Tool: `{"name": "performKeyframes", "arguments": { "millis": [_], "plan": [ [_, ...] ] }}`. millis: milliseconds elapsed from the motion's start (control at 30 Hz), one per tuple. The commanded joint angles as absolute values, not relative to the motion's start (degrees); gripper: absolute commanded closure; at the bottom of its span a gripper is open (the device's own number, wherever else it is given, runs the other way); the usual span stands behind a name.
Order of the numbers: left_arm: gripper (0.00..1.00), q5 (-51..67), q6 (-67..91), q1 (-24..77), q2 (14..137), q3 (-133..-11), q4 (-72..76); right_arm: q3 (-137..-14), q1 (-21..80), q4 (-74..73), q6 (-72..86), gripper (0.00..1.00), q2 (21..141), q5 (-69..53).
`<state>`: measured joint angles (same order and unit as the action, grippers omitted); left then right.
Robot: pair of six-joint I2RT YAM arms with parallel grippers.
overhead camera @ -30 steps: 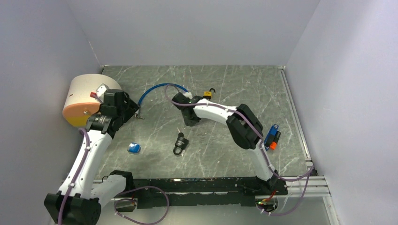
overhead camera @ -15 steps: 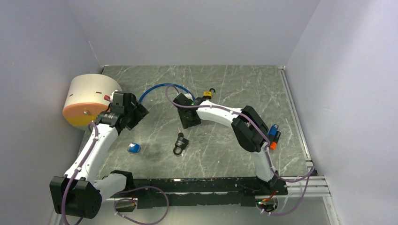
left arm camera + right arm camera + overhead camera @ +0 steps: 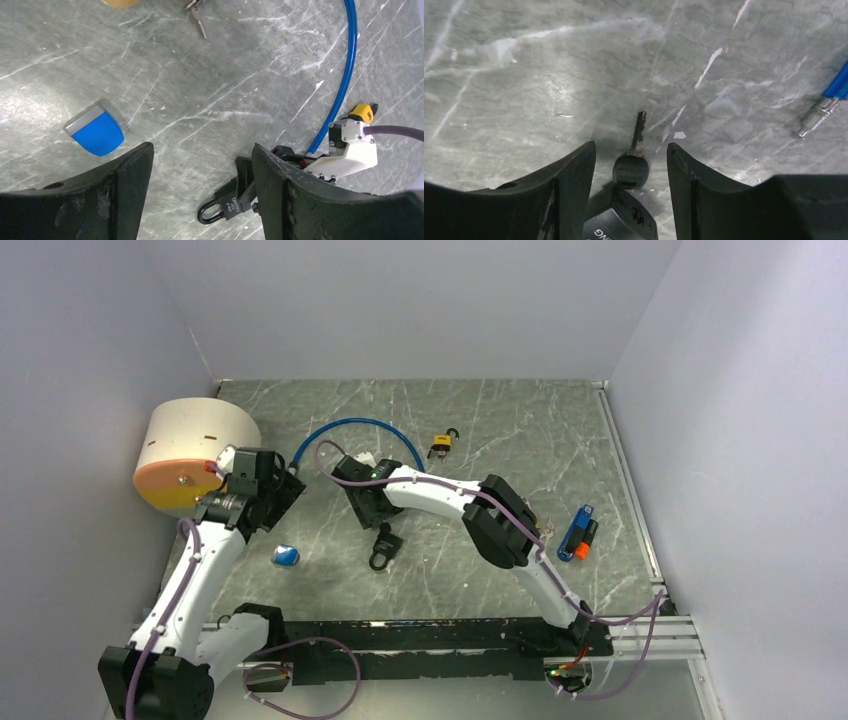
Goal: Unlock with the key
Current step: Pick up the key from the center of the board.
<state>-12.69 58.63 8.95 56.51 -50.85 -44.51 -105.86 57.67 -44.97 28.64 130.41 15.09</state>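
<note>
A black padlock (image 3: 383, 545) lies on the grey table, shackle toward the near edge; it also shows as the padlock (image 3: 227, 210) and the padlock body (image 3: 619, 220). A black-headed key (image 3: 630, 169) lies flat on the table just off the padlock's end, with its blade pointing away. My right gripper (image 3: 630, 150) hovers over it, open, one finger on each side and neither touching the key. In the top view the right gripper (image 3: 365, 502) sits just behind the padlock. My left gripper (image 3: 200, 152) is open and empty, and the left gripper (image 3: 272, 490) is left of the padlock.
A small bunch of keys (image 3: 197, 12) lies near a tan roll (image 3: 190, 450). A blue cable (image 3: 355, 425) arcs behind the arms. A yellow padlock (image 3: 441, 445) lies at the back, a blue block (image 3: 286, 556) in front of the left gripper, and a blue-orange tool (image 3: 578, 535) on the right.
My right gripper has moved left and nearer, from beside the yellow padlock to over the black padlock's key, and its jaws have spread wider. The left gripper has shifted slightly.
</note>
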Motion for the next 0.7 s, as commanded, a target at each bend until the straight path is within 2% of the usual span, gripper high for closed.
{"name": "performKeyframes", "arguments": {
  "millis": [0, 200, 433, 667],
  "plan": [
    [0.25, -16.5, 61.7, 9.1, 54.1, -49.7, -46.7, -105.8, 57.6, -48.4, 28.2, 0.43, 129.8, 16.8],
    [0.25, -16.4, 61.4, 9.1, 55.2, -50.5, -46.8, -103.8, 57.5, -48.5, 29.1, 0.54, 130.0, 9.4],
    [0.25, -15.4, 61.5, 9.1, 55.2, -49.6, -46.4, -99.3, 55.2, -47.3, 30.2, 0.55, 127.6, 5.0],
    [0.26, -13.2, 60.9, 9.1, 56.0, -49.0, -44.7, -98.8, 54.5, -47.4, 29.5, 0.8, 128.5, 7.7]
  ]
}}
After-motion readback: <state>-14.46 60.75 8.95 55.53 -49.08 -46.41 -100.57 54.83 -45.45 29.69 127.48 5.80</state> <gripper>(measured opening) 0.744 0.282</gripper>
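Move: The key lies on the table between and just under the right hand's open fingertips, about 2 cm back, 1 cm to the right and 1 cm down. The black padlock is roughly 7 cm back and 2 cm right of that hand; the blue cable's near end is some 7 cm ahead and 9 cm right. From the left hand the key lies about 20 cm right, 1 cm ahead and 15 cm below. The right hand's fingertips come up against both sides of the key's black head as the fingers close to about half their opening. To get there the hand slides some 2.5 cm back and to its right, towards the padlock, sinking barely half a centimetre while its fingers tip about 10 degrees nearer to straight down. ##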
